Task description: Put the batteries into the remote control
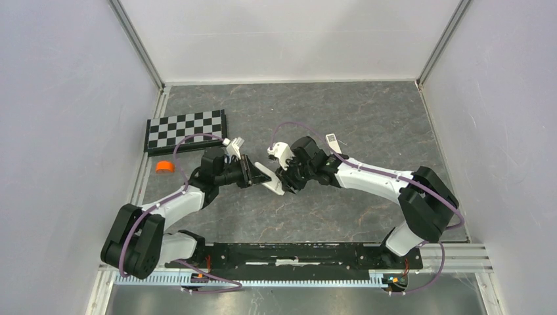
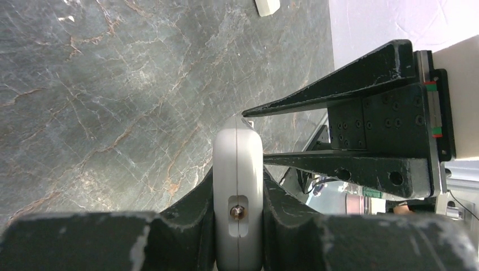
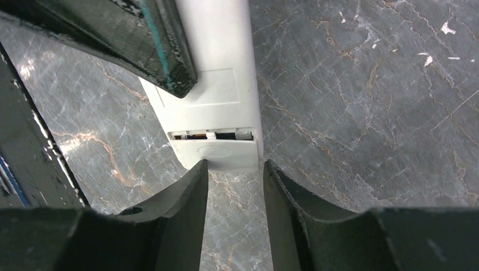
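Note:
My left gripper (image 2: 238, 178) is shut on the white remote control (image 2: 238, 186), which shows edge-on between its fingers. In the top view the remote control (image 1: 269, 178) points from the left gripper (image 1: 253, 172) toward the right gripper (image 1: 287, 184). In the right wrist view I see the back of the remote control (image 3: 214, 101). Its battery cover (image 3: 217, 153) is slid back a little, leaving a narrow slit (image 3: 212, 135). Something dark shows in the slit; whether it is the batteries I cannot tell. My right gripper (image 3: 234, 166) is open at the cover's end, holding nothing.
A checkerboard plate (image 1: 186, 130) lies at the back left with a small orange object (image 1: 164, 167) in front of it. A small white piece (image 1: 332, 139) lies on the dark marbled table (image 1: 368, 111) behind the right arm. White walls enclose the table.

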`<state>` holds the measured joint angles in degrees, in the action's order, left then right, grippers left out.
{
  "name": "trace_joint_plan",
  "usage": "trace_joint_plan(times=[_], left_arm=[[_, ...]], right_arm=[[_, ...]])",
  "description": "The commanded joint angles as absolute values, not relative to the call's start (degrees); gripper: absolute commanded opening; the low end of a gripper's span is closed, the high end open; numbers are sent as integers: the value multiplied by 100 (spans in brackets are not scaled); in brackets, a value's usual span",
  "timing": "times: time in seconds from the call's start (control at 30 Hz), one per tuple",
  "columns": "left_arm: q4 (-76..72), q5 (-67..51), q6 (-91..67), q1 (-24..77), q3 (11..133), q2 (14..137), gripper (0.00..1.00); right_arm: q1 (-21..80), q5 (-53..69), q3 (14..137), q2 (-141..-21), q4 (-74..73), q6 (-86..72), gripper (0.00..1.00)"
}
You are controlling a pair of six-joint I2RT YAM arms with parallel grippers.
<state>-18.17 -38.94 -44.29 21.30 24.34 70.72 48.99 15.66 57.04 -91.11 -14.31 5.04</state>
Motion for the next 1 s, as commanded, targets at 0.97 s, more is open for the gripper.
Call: trace_joint_plan(times=[0.97], left_arm=[[-3348,-4974,-6319,2206,3085,6531,2]], right_arm=[[4455,1132,5595,-8706,-456,-1110,69]])
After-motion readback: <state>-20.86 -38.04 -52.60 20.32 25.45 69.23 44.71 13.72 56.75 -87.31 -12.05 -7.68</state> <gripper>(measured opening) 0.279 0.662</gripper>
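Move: The battery cover end of the remote held in the left gripper sits about 2 cm left of the right hand, 1 cm back and 1 cm below its fingertips. The remote's middle is some 6 cm left of that hand and 3 cm ahead, 1 cm higher. The second remote lies on the table about 14 cm ahead and 14 cm right of it, 8 cm lower. From the left hand, the cover is about 4 cm right, 3 cm back and 3 cm down. Raise both grippers and carry them forward together. Keep the left fingers shut on the remote as that hand climbs nearly 3 cm and eases forward about 1 cm. Take the right gripper some 3 cm up and as far forward, drifting slightly right, turn it about 15 degrees clockwise and open its fingers wider around the cover end, one fingertip staying close over the cover's edge and the other standing clear. ##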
